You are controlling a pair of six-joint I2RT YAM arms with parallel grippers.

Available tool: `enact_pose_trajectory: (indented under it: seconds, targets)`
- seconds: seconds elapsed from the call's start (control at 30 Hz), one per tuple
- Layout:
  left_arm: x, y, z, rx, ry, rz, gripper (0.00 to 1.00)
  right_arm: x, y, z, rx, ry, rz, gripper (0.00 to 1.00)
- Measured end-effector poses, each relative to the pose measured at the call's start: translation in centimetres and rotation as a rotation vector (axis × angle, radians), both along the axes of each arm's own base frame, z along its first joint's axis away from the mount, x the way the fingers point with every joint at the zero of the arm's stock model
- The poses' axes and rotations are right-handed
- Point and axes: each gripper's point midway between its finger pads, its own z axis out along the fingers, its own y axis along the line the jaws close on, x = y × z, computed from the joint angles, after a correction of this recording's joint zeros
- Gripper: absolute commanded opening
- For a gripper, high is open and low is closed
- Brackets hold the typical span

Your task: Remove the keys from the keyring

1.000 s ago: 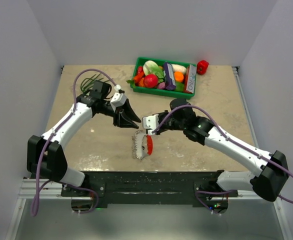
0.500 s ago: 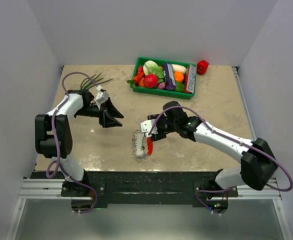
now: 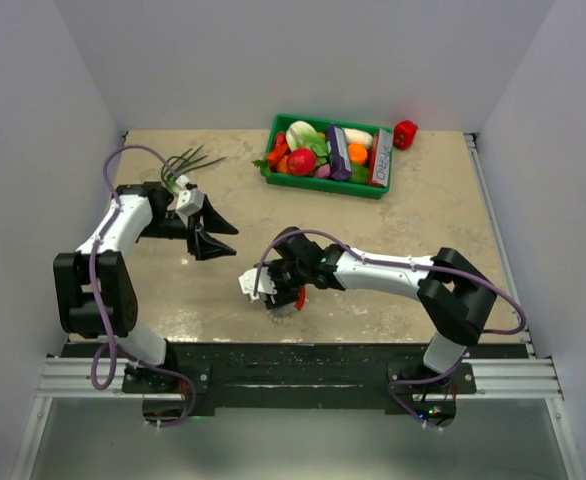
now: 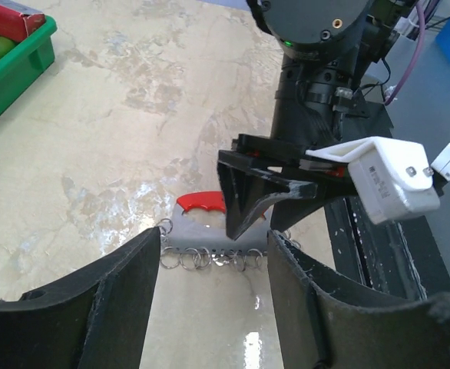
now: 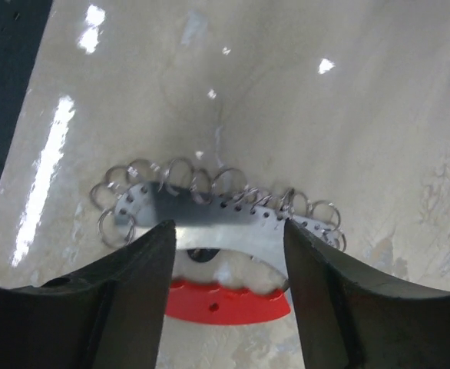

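The keyring shows as a curved silvery plate (image 5: pixel 225 223) with a red curved tag (image 5: pixel 225 301) and several small thin rings (image 5: pixel 179 173) along its rim. It lies flat on the table near the front edge (image 3: pixel 281 304). No separate keys show in any view. My right gripper (image 5: pixel 229 284) is open, low over the plate, with a finger on each side of it and nothing held. In the top view it (image 3: pixel 276 290) covers part of the bunch. My left gripper (image 3: pixel 213 235) is open and empty, back to the left. Its wrist view shows the rings (image 4: pixel 210 257) and the red tag (image 4: pixel 200 202).
A green crate (image 3: pixel 323 184) of toy vegetables stands at the back centre, with a red pepper (image 3: pixel 405 133) beside it. A green leafy sprig (image 3: pixel 188 160) lies at the back left. The dark table edge (image 3: pixel 293 360) runs just in front of the keyring.
My right gripper has swung left and toward the front edge, down over the keyring. My left arm has drawn back to the left. The keyring has hardly moved.
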Motion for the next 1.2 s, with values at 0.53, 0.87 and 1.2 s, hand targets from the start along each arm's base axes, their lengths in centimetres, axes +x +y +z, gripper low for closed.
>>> enact_pose_trajectory:
  seconds: [0.53,0.87,1.2]
  targets:
    - [-0.3,1.7,0.4,0.001,-0.014,0.070,0.63,-1.6,2.1,-0.4,-0.026,0.059,0.083,0.49]
    - [-0.5,2.0,0.2,0.001,-0.005,0.080,0.63,-1.8,2.3,-3.1,-0.084,0.057,0.069,0.38]
    - [-0.7,1.9,0.0,0.001,-0.020,0.078,0.63,-1.0,2.2,-3.3,-0.094,0.031,0.039,0.19]
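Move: The ring aimed at, on the ringed edge of the keyring plate lying on the table, is about 1 cm back, 2 cm left and 4 cm below the right hand. A bunch of rings sits some 4 cm ahead of it along that edge; the keyring's red handle lies roughly 6 cm to the ring's right and 1 cm farther out. From the left hand the ring is some 5 cm back, 9 cm right and 17 cm below. For the rings along the keyring's plate, the right hand first swings about 2.5 cm left with a slight rise, then draws back and sinks some 4.5 cm, easing a centimetre forward at the end. Half-open fingers narrow to about a quarter open, bracketing one ring at the plate's edge; a firm pinch can't be seen. The empty left hand drifts 2 cm left, away. ##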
